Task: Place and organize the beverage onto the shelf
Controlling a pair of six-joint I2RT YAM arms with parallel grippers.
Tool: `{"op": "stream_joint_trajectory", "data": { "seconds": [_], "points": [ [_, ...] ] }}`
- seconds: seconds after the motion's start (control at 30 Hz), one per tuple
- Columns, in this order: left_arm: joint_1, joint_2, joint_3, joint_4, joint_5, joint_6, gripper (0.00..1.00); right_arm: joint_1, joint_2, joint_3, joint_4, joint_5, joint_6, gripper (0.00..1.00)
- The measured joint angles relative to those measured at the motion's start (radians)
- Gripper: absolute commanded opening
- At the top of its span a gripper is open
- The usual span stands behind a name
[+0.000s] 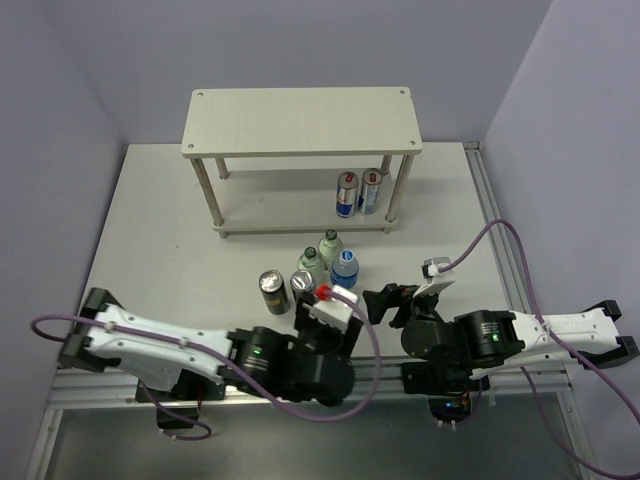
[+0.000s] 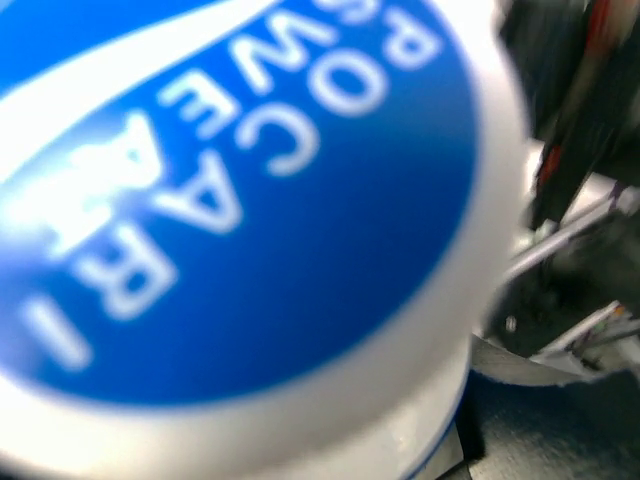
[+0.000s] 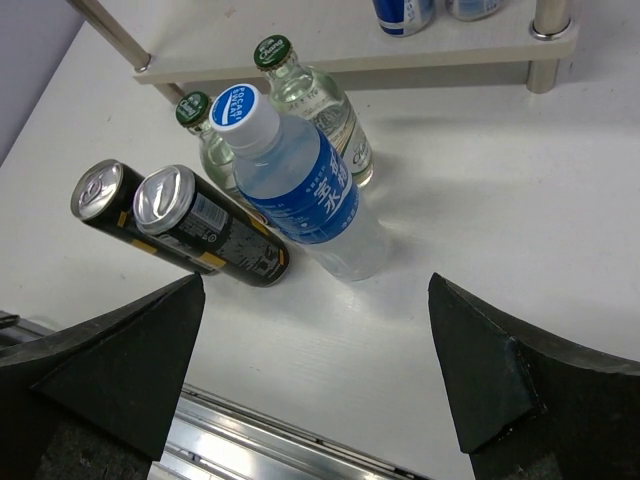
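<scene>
A blue and white water bottle cap [image 2: 250, 200] fills the left wrist view, blurred and very close. My left gripper [image 1: 325, 296] is shut on that bottle, and its fingers are hidden behind it. Another water bottle [image 1: 345, 268] [image 3: 300, 190] stands on the table beside two green-capped bottles [image 1: 330, 245] [image 3: 310, 90] and two black cans [image 1: 272, 290] [image 3: 200, 225]. My right gripper [image 1: 385, 303] [image 3: 315, 370] hangs open to the right of them, holding nothing. The cream shelf [image 1: 300, 120] stands at the back.
Two blue-and-silver cans [image 1: 358, 192] [image 3: 405, 12] stand at the right end of the shelf's lower board [image 3: 330, 50]. A metal rail [image 3: 280, 445] runs along the table's near edge. Grey walls close in the left, back and right sides.
</scene>
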Motion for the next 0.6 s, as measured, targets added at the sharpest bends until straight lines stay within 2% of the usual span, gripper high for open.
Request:
{"op": "stream_joint_trajectory", "data": {
  "seconds": [0.1,0.17,0.33,0.43,0.6],
  "points": [
    [0.028,-0.143,-0.007,0.03,-0.024,0.13,0.0,0.0,0.001,0.0,0.003,0.001,0.0,1.0],
    [0.1,-0.247,-0.042,0.111,0.003,0.235,0.0,0.0,0.002,-0.005,0.009,0.003,0.0,1.0],
    [0.45,-0.502,-0.219,0.359,0.092,0.497,0.0,0.0,0.023,-0.011,0.01,0.003,0.0,1.0],
    [0.6,-0.536,-0.249,0.409,0.154,0.586,0.0,0.0,0.03,-0.011,0.01,0.003,0.0,1.0],
    [0.798,-0.45,-0.272,0.52,0.33,0.653,0.0,0.0,0.029,-0.011,0.011,0.005,0.0,1.0]
  ]
}}
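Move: About 42 cm ahead of the left hand, some 22 cm to its left and 20 cm lower, lies the free left end of the lower shelf, the likely place for the held bottle. Two black cans stand nearer, both roughly 16 cm ahead and 20 cm down, one 7 cm and the other 14 cm to the left. The standing Pocari bottle is some 18 cm ahead, 4 cm right and 16 cm down. From the right hand, that shelf end is about 35 cm ahead, 34 cm left and 16 cm lower. Swinging the gripped Pocari bottle quickly up and away from the near table edge, the left hand carries it about 20 cm forward and 16 cm left, high past the black cans towards the shelf's left end. It climbs some 10 cm, mostly early, then levels and starts to sink, the wrist turning roughly 20 degrees counter-clockwise and tipping its fingers upward while they keep their hold. ##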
